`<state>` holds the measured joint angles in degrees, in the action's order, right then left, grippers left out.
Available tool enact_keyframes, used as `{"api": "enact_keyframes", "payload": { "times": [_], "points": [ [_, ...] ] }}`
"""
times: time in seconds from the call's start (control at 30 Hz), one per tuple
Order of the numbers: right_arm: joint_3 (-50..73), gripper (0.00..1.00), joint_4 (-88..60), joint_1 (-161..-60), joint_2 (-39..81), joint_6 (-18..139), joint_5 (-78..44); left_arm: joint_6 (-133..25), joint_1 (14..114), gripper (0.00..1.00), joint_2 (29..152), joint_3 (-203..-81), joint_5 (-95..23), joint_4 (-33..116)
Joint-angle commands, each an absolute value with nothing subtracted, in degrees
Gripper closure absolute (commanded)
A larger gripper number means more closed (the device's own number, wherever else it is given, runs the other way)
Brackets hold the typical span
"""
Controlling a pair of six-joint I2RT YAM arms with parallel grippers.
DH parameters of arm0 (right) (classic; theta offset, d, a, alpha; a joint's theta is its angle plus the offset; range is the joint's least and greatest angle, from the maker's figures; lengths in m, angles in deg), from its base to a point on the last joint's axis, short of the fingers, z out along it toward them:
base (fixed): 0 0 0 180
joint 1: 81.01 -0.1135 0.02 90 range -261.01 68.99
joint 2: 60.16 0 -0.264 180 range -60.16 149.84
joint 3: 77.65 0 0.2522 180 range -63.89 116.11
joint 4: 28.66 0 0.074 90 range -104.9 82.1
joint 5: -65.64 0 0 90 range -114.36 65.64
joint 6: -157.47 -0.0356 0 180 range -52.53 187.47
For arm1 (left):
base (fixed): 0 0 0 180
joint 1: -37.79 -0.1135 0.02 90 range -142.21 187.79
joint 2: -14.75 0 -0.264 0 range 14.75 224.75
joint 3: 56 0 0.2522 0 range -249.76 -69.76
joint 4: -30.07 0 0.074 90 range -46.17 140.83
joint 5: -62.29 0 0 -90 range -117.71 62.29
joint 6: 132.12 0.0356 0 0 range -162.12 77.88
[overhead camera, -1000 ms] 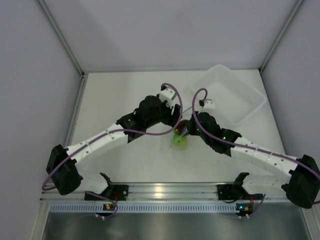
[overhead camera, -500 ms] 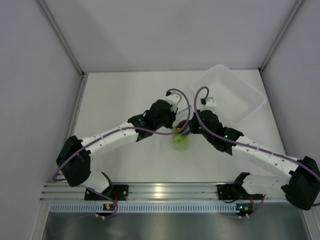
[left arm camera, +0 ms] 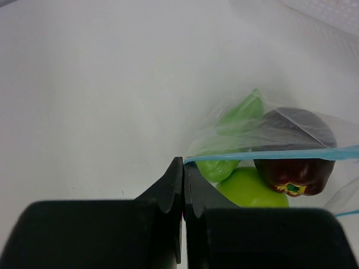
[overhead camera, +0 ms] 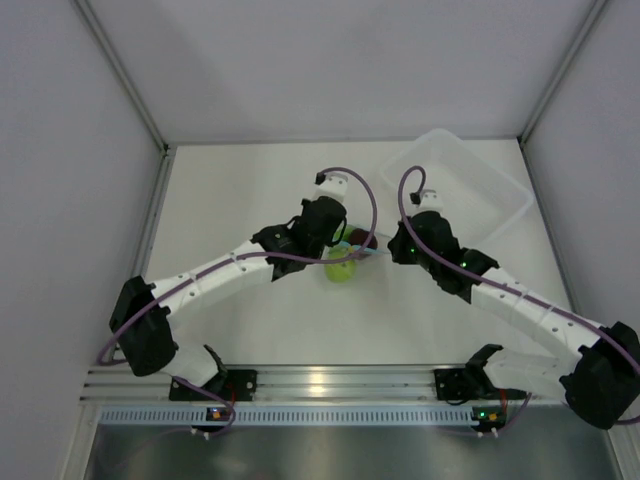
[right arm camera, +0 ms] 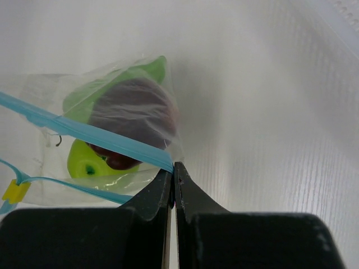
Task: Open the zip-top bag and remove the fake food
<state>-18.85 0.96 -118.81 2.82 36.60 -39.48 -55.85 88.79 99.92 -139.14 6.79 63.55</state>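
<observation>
The zip-top bag (overhead camera: 347, 258) hangs between my two grippers above the table, clear plastic with a light blue zipper strip (left arm camera: 269, 153). Inside it is the fake food: a yellow-green apple (left arm camera: 251, 190), a dark red-brown round piece (left arm camera: 294, 168) and an elongated green piece (left arm camera: 238, 115). My left gripper (left arm camera: 184, 162) is shut on one end of a zipper strip. My right gripper (right arm camera: 173, 166) is shut on the other end of the same strip (right arm camera: 84, 131). In the right wrist view the two strips stand apart, with a yellow tab (right arm camera: 15, 191) on the lower one. In the top view the grippers (overhead camera: 346, 240) (overhead camera: 386, 250) sit close together.
A white translucent tray (overhead camera: 500, 215) stands at the back right, just beyond the right gripper, and its edge (left arm camera: 331, 14) shows in the left wrist view. White walls enclose the table on three sides. Both arms reach in from the near rail.
My left gripper has closed on the bag's zipper strip. The bag and fruit have shifted a little to the left and back, and the right gripper has drawn slightly to the right.
</observation>
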Motion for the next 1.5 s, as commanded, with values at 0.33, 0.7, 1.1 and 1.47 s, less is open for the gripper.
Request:
{"api": "enact_keyframes", "payload": {
  "times": [0.33,0.7,1.1,1.47],
  "points": [
    [-20.82,0.98,-3.83,-115.99,6.11,37.67,-28.50,-60.39,91.66,1.00,97.71,-142.44,4.28,68.61],
    [-18.10,0.75,0.83,-116.07,-0.83,38.20,-26.56,-69.27,94.04,1.00,105.62,-147.36,6.83,68.79],
    [-22.23,0.68,-8.66,-121.78,-2.16,27.40,-26.36,-82.19,94.22,1.00,108.18,-148.60,8.50,68.70],
    [-21.26,0.51,-14.46,-125.04,8.74,20.36,-36.57,-90.28,94.39,1.00,104.67,-142.27,11.75,68.52]
  ]
}}
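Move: Both grippers are shut on the blue zip rim, one at each end of it. From the right gripper, the dark red pepper in the bag is about 5 cm ahead, 6 cm left and 7 cm below. The green apple is some 6 cm nearer the base than the pepper and 5 cm left of it; the long green vegetable is 3 cm beyond the pepper and 3 cm left. The pepper is roughly 3 cm ahead of the left gripper, 9 cm right and 9 cm below. Open the right gripper to let go of the zip rim after a short dip left. Lift it about 5 cm while drawing it back, then swing it left and lower it over the bag mouth towards the pepper, fingers parting to about half. Keep the left gripper pinched on the rim, easing it back, then right about 5 cm and down, rolling its left side down some 15 degrees. ##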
